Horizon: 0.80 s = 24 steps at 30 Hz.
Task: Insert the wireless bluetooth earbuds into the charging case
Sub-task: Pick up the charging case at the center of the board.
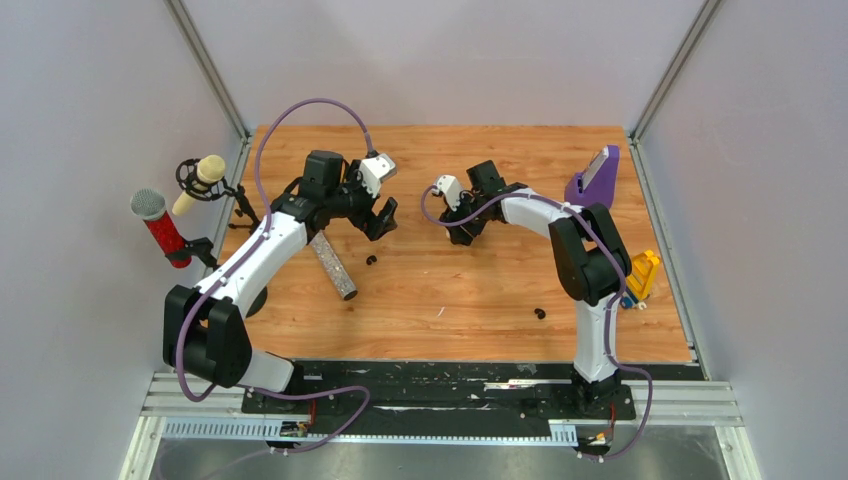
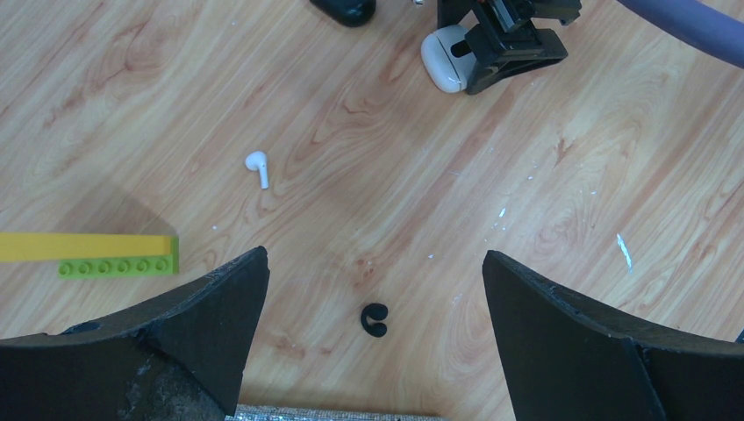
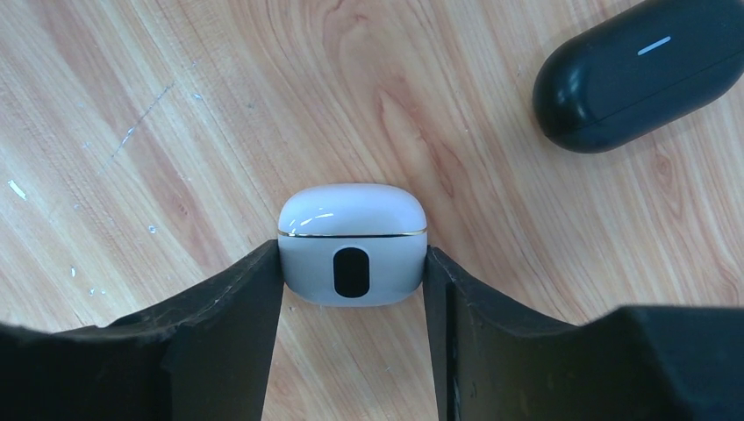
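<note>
A closed white charging case (image 3: 352, 246) lies on the wooden table, and my right gripper (image 3: 352, 256) is shut on it, a finger against each side. The same white case (image 2: 446, 60) shows at the top of the left wrist view, inside the right gripper (image 2: 513, 48). Beside it lies a closed black case (image 3: 640, 74). My left gripper (image 2: 375, 272) hangs open above a black earbud (image 2: 375, 319) without touching it. A white earbud (image 2: 257, 167) with a short stem lies further off to the left. Another black earbud (image 1: 540, 313) lies near the table's front.
A glittery silver cylinder (image 1: 333, 265) lies just left of the left gripper (image 1: 383, 218). A red microphone (image 1: 160, 225) and a beige one (image 1: 200, 180) stand at the left edge. A purple stand (image 1: 595, 175) and a yellow object (image 1: 642, 275) sit right. A green-and-yellow brick (image 2: 114, 259) lies nearby.
</note>
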Each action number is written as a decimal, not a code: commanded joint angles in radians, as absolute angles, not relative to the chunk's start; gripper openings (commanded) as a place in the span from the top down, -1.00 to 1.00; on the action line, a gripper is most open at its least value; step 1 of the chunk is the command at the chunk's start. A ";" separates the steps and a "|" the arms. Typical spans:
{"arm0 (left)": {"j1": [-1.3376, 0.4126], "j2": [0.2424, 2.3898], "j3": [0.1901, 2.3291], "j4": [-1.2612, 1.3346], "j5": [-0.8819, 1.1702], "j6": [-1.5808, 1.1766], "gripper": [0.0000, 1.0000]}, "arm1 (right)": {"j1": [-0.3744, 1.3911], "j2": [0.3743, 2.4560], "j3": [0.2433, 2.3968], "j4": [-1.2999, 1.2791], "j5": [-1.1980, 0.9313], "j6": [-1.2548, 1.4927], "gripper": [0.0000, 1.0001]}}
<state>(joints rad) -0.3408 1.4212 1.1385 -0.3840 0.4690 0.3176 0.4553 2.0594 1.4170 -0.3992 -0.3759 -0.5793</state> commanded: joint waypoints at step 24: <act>-0.346 1.532 1.325 -0.346 0.498 0.109 -1.00 | 0.447 1.548 1.227 -0.327 -0.345 -0.646 0.13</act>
<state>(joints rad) -0.3408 1.5150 1.2304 -0.3573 0.4088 0.1715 0.4473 1.6680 1.2808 -0.3824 -0.3466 -0.6163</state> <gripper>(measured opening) 1.000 0.569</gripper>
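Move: The charging case sits right between the right fingers, already pinched by its sides at table height. From the right hand, the black case lies about 9 cm ahead and 1 cm left, and the nearer white earbud roughly 6 cm ahead and 14 cm left, both at about table height. From the left hand, the charging case is some 16 cm to the right, 5 cm ahead and 17 cm below. Keep the right fingers closed on the charging case and lift it almost straight up off the board, about 12 cm and quickening, with a slight drift right and back; let the fingertips tilt up some 15 degrees on the way. Late in the lift, ease the open, empty left gripper about 3 cm forward, turning it slightly counter-clockwise. ##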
